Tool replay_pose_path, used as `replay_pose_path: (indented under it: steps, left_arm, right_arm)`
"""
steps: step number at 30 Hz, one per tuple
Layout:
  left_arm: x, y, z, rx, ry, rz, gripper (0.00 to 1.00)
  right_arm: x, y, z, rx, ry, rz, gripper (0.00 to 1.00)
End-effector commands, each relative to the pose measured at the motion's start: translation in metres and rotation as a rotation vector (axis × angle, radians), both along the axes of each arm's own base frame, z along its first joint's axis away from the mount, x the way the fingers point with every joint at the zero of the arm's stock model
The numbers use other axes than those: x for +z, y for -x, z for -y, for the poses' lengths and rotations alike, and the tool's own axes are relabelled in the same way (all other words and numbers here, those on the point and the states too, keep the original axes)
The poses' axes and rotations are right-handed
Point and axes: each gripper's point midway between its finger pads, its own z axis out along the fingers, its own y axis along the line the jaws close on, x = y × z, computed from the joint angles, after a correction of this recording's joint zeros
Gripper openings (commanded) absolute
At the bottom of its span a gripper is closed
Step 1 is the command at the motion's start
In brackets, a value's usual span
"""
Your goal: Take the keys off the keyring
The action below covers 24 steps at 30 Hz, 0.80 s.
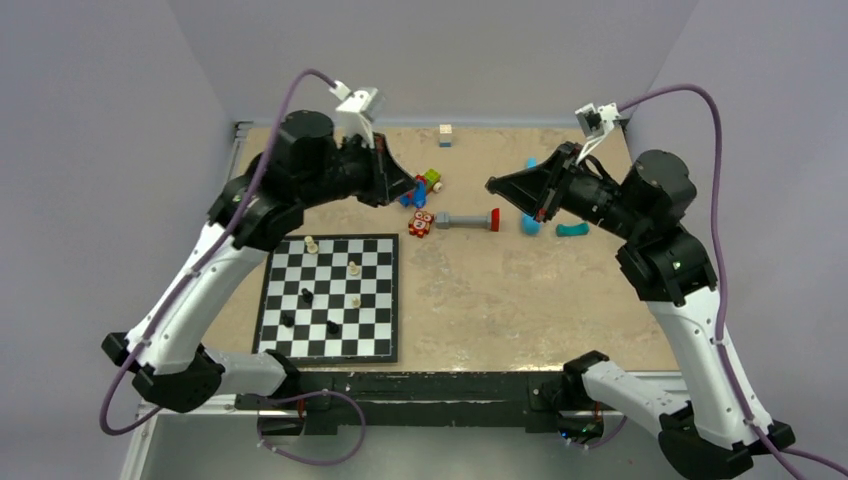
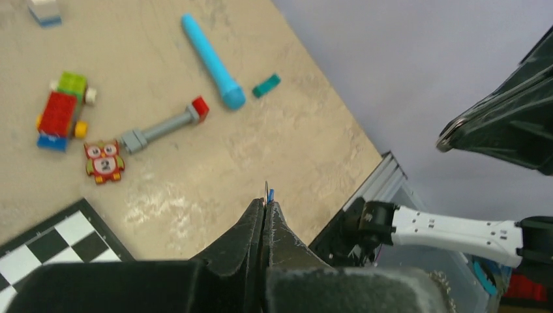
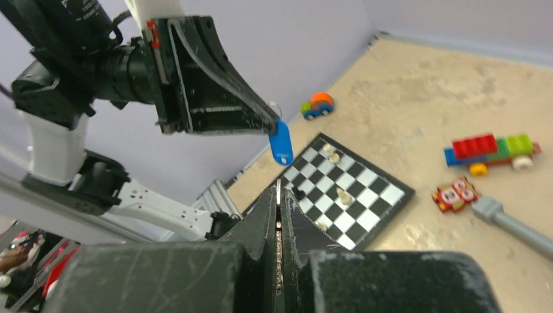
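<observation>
My left gripper [image 1: 410, 188] is shut on the keyring [image 3: 281, 143], held in the air above the table. In the right wrist view the blue tag with its pale centre hangs from the left fingertips on a thin metal ring. The left wrist view shows only a sliver of ring and blue tag [image 2: 269, 193] poking out past the shut jaws. My right gripper [image 1: 490, 184] faces the left one, a short gap away, and is shut on a thin silvery key [image 3: 278, 187]. The key's toothed edge shows between the jaws. No other keys show.
A chessboard [image 1: 372, 345] with several pieces lies at the near left. Behind the grippers lie a red owl toy [image 1: 421, 223], a grey bar with a red end [image 1: 465, 219], a brick car [image 1: 430, 183], a light-blue cylinder [image 2: 212, 62] and a teal piece [image 1: 572, 230].
</observation>
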Motion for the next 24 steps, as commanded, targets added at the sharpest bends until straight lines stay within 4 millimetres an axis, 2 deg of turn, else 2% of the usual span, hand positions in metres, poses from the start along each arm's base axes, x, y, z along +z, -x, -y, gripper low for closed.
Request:
replay_pose_path:
  steps: [1, 5, 9, 11, 16, 24]
  left_arm:
    - [-0.055, 0.008, 0.026, -0.114, -0.019, -0.192, 0.0]
    - [-0.102, 0.005, 0.041, -0.178, -0.081, -0.309, 0.0]
    - [-0.152, 0.0, 0.056, -0.247, -0.158, -0.431, 0.0]
    - [-0.176, -0.003, 0.064, -0.269, -0.182, -0.483, 0.0]
    - [-0.235, -0.011, 0.081, -0.316, -0.209, -0.6, 0.02]
    - [-0.304, -0.025, 0.079, -0.23, -0.315, -0.715, 0.02]
  right_arm:
    - [-0.054, -0.026, 0.021, -0.174, 0.161, -0.156, 0.0]
    - [-0.095, -0.036, 0.034, -0.267, 0.254, -0.268, 0.0]
    - [-0.134, -0.039, 0.036, -0.274, 0.324, -0.37, 0.0]
    - [-0.146, -0.039, 0.036, -0.269, 0.344, -0.407, 0.0]
    - [-0.159, -0.041, 0.033, -0.26, 0.348, -0.447, 0.0]
    - [-0.165, -0.04, 0.034, -0.267, 0.356, -0.459, 0.0]
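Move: The left hand holds the keyring with its blue tag high up; the bare table it heads for lies about 9 cm to its right, level ahead, 44 cm below. The chessboard's middle is some 16 cm left and 1 cm back, the owl 17 cm ahead and 3 cm right, both 43 cm down. From the right hand, that bare table is roughly 4 cm ahead, 3 cm left and 47 cm below. Left hand lowers the pinched keyring about 30 cm towards bare table, tipping fingers down; right sinks some 17 cm. ##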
